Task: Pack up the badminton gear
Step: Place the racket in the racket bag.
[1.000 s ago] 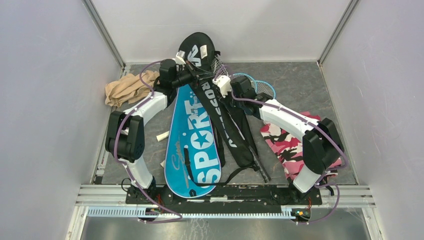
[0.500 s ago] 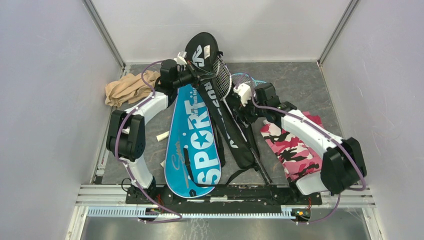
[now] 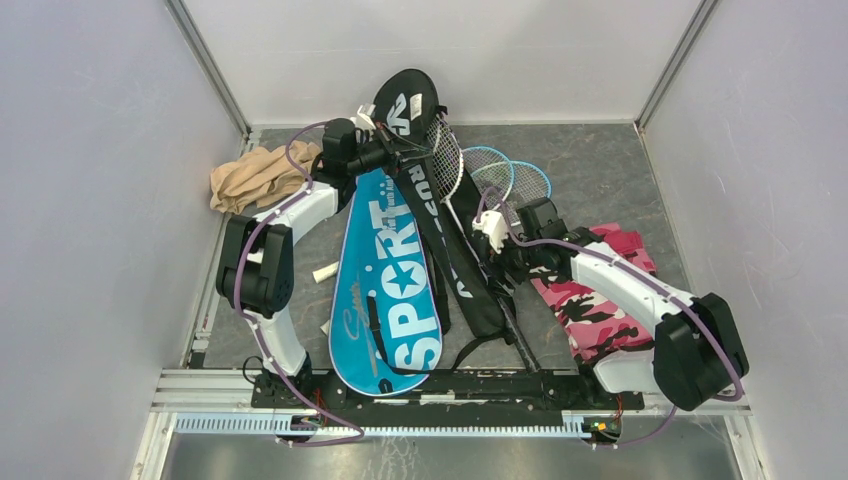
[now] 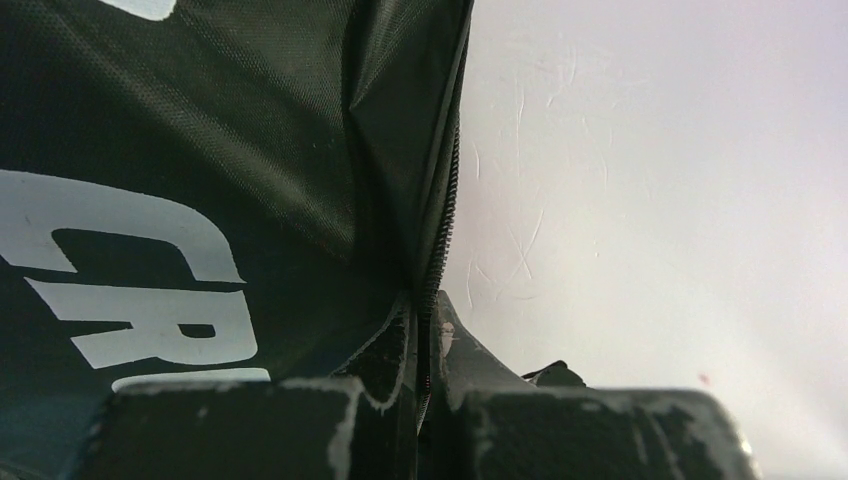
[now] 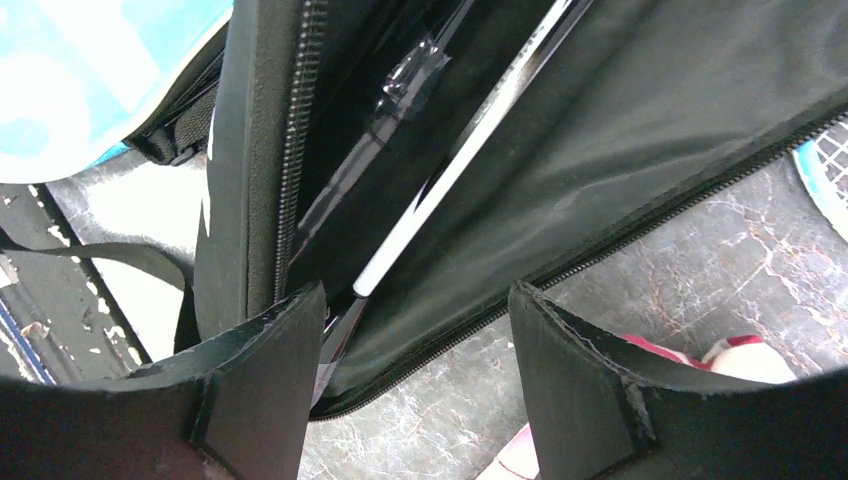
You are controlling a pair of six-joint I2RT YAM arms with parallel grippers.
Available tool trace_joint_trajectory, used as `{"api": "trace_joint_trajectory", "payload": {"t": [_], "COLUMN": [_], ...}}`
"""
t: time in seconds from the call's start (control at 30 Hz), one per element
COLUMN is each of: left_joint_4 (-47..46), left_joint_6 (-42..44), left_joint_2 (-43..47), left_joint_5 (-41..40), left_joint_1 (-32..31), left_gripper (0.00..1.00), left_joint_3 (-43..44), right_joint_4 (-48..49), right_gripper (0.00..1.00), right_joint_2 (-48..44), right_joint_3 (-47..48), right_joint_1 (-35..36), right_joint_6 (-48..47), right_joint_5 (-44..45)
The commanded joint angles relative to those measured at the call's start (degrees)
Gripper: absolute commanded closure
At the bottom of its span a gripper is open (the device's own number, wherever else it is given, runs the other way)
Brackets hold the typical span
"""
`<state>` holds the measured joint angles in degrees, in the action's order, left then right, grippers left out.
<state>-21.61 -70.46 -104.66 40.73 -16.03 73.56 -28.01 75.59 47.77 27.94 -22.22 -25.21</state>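
The black "CROSSWAY" cover (image 3: 405, 105) lies unzipped down the middle, its long neck reaching the near side. My left gripper (image 3: 403, 150) is shut on its zipper edge (image 4: 428, 300), holding the flap up. A silver racket's head (image 3: 447, 160) sticks out at the cover's mouth, and its shaft (image 5: 470, 150) runs inside the open cover (image 5: 620, 130). My right gripper (image 3: 503, 262) hangs open over the cover's neck, its fingers (image 5: 260, 350) holding nothing. Blue rackets (image 3: 512, 178) lie on the floor to the right. The blue "SPORT" cover (image 3: 390, 290) lies to the left.
A tan cloth bundle (image 3: 255, 178) sits at the back left. A pink camouflage cloth (image 3: 590, 290) lies under my right arm, with its edge (image 5: 700, 352) beside the right finger. A small white piece (image 3: 325, 272) rests left of the blue cover. Walls close in on three sides.
My right gripper opened, left the silver racket's head and drew back toward the near side along the black cover. The racket head now rests at the cover's mouth. The left gripper held still.
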Motion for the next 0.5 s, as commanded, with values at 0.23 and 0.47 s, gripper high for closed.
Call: {"api": "trace_joint_trajectory", "payload": {"t": [0.23,0.47], "left_joint_4": [-5.8,-6.2], "left_joint_6": [2.1,2.4], "left_joint_2": [1.7,1.7], "left_joint_5": [2.7,3.0], "left_joint_1": [0.2,0.1], "left_gripper": [0.98,0.98], "left_joint_3": [3.4,2.9], "right_joint_4": [-1.5,-2.2], "right_gripper": [0.40,0.61], "right_joint_2": [4.2,6.8], "right_joint_3": [-1.0,1.5], "right_joint_1": [-0.2,-0.2], "right_joint_6": [-4.1,-4.2], "right_joint_5": [-9.7,-12.6]}}
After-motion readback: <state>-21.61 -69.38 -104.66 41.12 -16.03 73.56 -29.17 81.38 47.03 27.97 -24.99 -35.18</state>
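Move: The racket's handle, at its joint with the white shaft inside the open black bag, lies about 4 cm back, 2 cm left and 5 cm below my right hand. The bag's near end is some 10 cm back and 1 cm left; the blue bag's middle is about 24 cm left and 2 cm back, and the camouflage pouch's is 20 cm right, level with me. From my left hand that handle joint lies roughly 25 cm back, 15 cm right and 21 cm down. I draw my right hand back about 3 cm while lowering it some 2 cm and easing a little left, down to the racket's handle where it meets the white shaft. The wrist tips some 10 degrees further downward and turns slightly counter-clockwise, and the fingers narrow from wide to about half open on either side of the shaft end. My left hand stays put, keeping its pinch on the bag's zipped edge to hold the mouth open. ##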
